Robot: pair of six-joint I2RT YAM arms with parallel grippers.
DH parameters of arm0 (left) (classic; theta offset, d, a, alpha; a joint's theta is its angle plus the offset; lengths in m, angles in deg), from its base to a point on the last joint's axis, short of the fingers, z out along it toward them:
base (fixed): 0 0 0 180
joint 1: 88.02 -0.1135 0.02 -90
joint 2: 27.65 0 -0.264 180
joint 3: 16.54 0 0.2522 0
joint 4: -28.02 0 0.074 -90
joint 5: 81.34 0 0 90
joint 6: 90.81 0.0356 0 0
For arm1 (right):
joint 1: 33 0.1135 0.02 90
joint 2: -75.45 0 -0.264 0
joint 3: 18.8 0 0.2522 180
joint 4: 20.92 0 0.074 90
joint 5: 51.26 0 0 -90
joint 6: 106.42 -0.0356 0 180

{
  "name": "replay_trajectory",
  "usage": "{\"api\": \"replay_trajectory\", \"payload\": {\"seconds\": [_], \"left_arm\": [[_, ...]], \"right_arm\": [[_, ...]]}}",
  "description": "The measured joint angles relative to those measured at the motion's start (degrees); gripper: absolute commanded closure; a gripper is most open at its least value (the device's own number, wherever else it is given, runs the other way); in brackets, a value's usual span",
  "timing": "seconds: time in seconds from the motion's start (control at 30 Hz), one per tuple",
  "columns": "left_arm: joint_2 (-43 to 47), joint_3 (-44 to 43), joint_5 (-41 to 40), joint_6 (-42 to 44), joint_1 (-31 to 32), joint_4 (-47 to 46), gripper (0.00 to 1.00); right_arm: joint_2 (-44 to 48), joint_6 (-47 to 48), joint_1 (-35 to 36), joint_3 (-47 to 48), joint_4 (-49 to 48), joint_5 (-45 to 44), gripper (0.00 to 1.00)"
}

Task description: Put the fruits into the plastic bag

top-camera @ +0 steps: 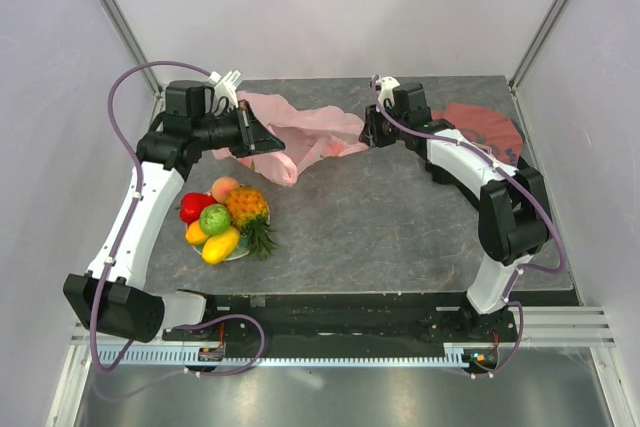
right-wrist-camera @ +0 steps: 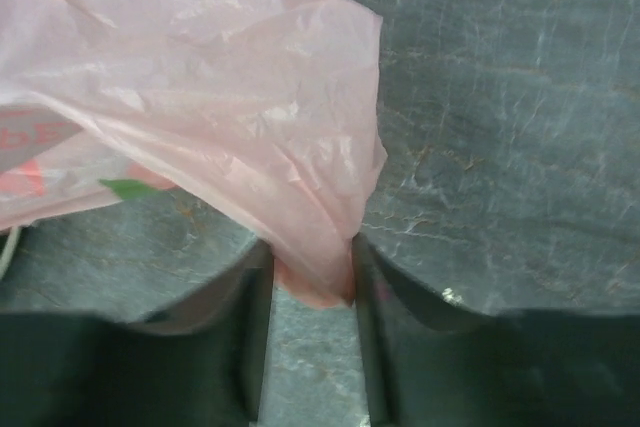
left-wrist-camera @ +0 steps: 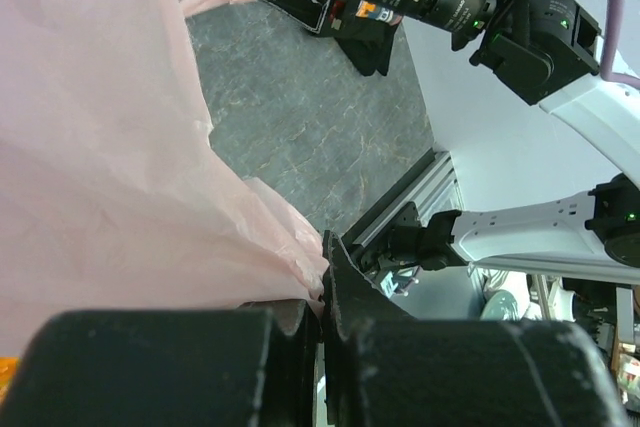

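Observation:
The pale-pink plastic bag (top-camera: 300, 127) hangs lifted off the table, between my two grippers. My left gripper (top-camera: 265, 142) is shut on the bag's left edge; in the left wrist view the film (left-wrist-camera: 100, 147) is pinched between the closed fingers (left-wrist-camera: 327, 247). My right gripper (top-camera: 368, 135) is at the bag's right end. There a fold of the bag (right-wrist-camera: 200, 77) fills the gap between its fingers (right-wrist-camera: 310, 267) and touches both. The fruits sit piled near the left front: pineapple (top-camera: 248, 207), red piece (top-camera: 195, 207), green one (top-camera: 215, 219), peach (top-camera: 225, 188), yellow ones (top-camera: 221, 245).
The fruits rest on a small pale plate (top-camera: 238, 254). A dark-red item (top-camera: 480, 125) lies at the back right, behind the right arm. White walls and frame posts close in the table on three sides. The grey table top (top-camera: 370, 217) spreads between the arms.

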Motion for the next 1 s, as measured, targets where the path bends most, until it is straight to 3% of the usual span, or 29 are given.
{"api": "replay_trajectory", "payload": {"seconds": [0.1,0.33,0.43,0.47,0.57,0.67,0.77,1.0], "left_arm": [[0.07,-0.31,0.11,0.04,-0.15,0.02,0.98],[-1.95,-5.40,-4.09,2.16,-0.22,3.08,0.98],[-3.98,-8.48,-6.62,2.97,-0.22,3.32,0.79],[-4.79,-9.35,-7.02,3.26,-0.24,3.34,0.60],[-7.02,-10.86,-7.91,4.55,-0.24,3.39,0.33],[-8.37,-11.02,-8.11,5.46,-0.24,3.63,0.21],[-8.20,-10.78,-8.57,6.10,-0.24,3.78,0.15],[3.13,1.25,-13.11,6.78,-0.09,1.31,0.14]], "right_arm": [[0.55,-0.07,-0.09,-0.02,0.09,0.15,1.00],[7.72,-0.76,-1.25,2.03,7.82,-4.00,1.00],[11.65,-0.61,-1.57,7.21,15.26,-7.80,1.00],[13.05,-0.63,-1.55,8.81,17.20,-9.16,1.00],[17.14,-1.53,-1.53,11.34,21.68,-12.57,1.00],[20.31,-4.52,-1.25,11.37,25.44,-15.41,1.00],[20.85,-8.68,-0.76,9.77,26.71,-17.66,1.00],[16.55,-17.70,2.10,7.93,27.82,-19.98,1.00]]}}
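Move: Between the left fingers, already pinched, is the plastic bag's left rim, well off the table. From that hand the pineapple lies about 10 cm to the left, 4 cm back and 15 cm lower, and the peach some 16 cm left, level and also 15 cm lower. The bag's right end sits right at the right hand's half-closed fingers, with the dark cloth bundle roughly 27 cm to that hand's right, level with it. Closing on the plastic bag's right end, the right fingers pinch it and lift it about 15 cm, swinging right and back and turning clockwise, then sink some 5 cm and ease left. Meanwhile the left hand, still holding the left rim, goes about 5 cm forward, opens wide and lets go, then draws back, slightly left and down. ##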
